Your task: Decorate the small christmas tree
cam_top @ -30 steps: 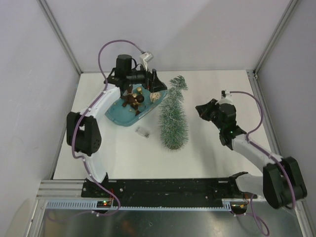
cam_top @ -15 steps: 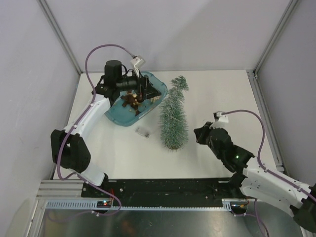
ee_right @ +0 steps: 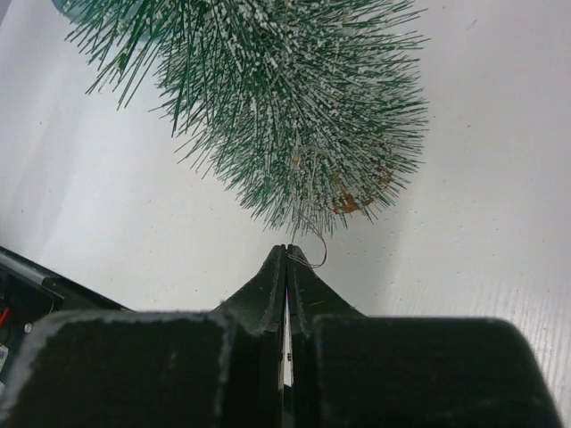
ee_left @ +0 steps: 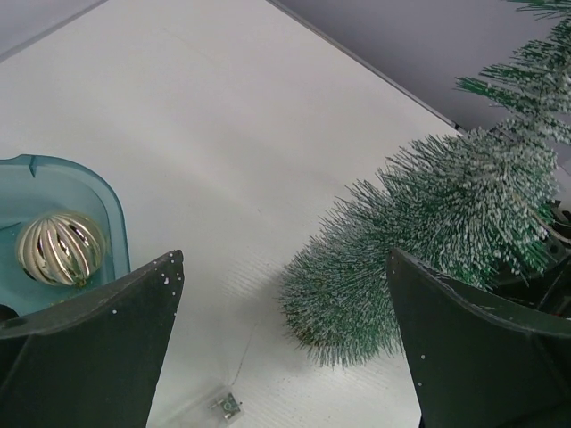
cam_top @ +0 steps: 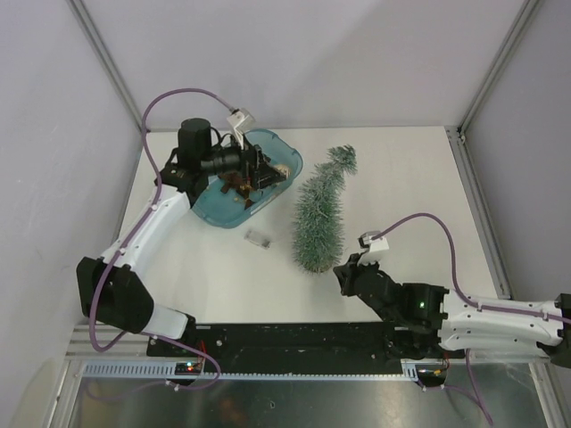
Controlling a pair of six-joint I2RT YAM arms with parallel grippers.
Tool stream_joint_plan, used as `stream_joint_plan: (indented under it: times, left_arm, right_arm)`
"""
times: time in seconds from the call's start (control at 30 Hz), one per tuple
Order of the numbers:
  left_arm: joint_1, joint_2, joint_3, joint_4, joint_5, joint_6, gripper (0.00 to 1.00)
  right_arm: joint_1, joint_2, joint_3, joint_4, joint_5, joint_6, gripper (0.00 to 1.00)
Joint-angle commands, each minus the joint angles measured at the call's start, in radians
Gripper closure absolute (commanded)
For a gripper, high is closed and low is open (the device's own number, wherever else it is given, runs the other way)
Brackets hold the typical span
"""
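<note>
The small christmas tree (cam_top: 318,214) stands upright on the white table, its bent tip to the right; it also fills the right wrist view (ee_right: 268,98) and shows in the left wrist view (ee_left: 428,209). My right gripper (cam_top: 343,276) sits just in front of the tree's base, shut (ee_right: 286,252), with a thin wire (ee_right: 312,259) from the needles pinched at its tips. My left gripper (cam_top: 265,171) hangs open (ee_left: 284,259) over the teal tub (cam_top: 284,153), nothing between its fingers.
The tub (ee_left: 100,192) holds a gold ribbed bauble (ee_left: 60,248) and a brown ornament (cam_top: 235,182). A small clear box (cam_top: 259,238) on the wire lies between tub and tree, also below my left gripper (ee_left: 227,406). Grey walls enclose the table.
My right arm has drawn back toward the near edge, swinging its gripper from the tree's right side to its base. The tree's tip has shifted right. My left arm moved slightly left over the tub.
</note>
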Motion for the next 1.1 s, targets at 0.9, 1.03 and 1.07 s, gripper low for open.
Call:
stream_joint_plan:
  times: [0.9,1.03,1.07]
  left_arm:
    - [0.013,-0.086,-0.035,0.006,-0.181,-0.050,0.00]
    - [0.026,-0.071,-0.004,-0.043,-0.271,-0.047,0.00]
    - [0.028,-0.059,0.009,-0.063,-0.306,-0.042,0.00]
  right_arm:
    - [0.056,0.208,0.012,0.152,-0.015,-0.065,0.31]
    - [0.117,0.113,-0.015,0.041,0.009,-0.001,0.28]
    - [0.132,0.074,-0.023,0.012,0.014,0.016,0.27]
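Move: The right hand still pinches a thin wire of the light string just short of the tree, whose foot stands about 10 cm ahead, some 4 cm to the left and about 11 cm below. The clear battery box lies some 18 cm ahead and 20 cm left of this hand, the blue bin's middle about 34 cm ahead and 24 cm left, both near 12 cm below. From the left hand the tree's foot is some 9 cm back, 14 cm right and 28 cm below. Across the near side of the tree's foot the right hand slides left about 3.5 cm while sinking some 3 cm, and on the way its shut fingers spread to roughly two thirds open and let go of the wire, before it starts to draw back towards the base by about 2 cm. The left hand, wide open and holding nothing, hovers, then at the end swings some 10 degrees counter-clockwise and edges left and forward by 2 to 3 cm. ##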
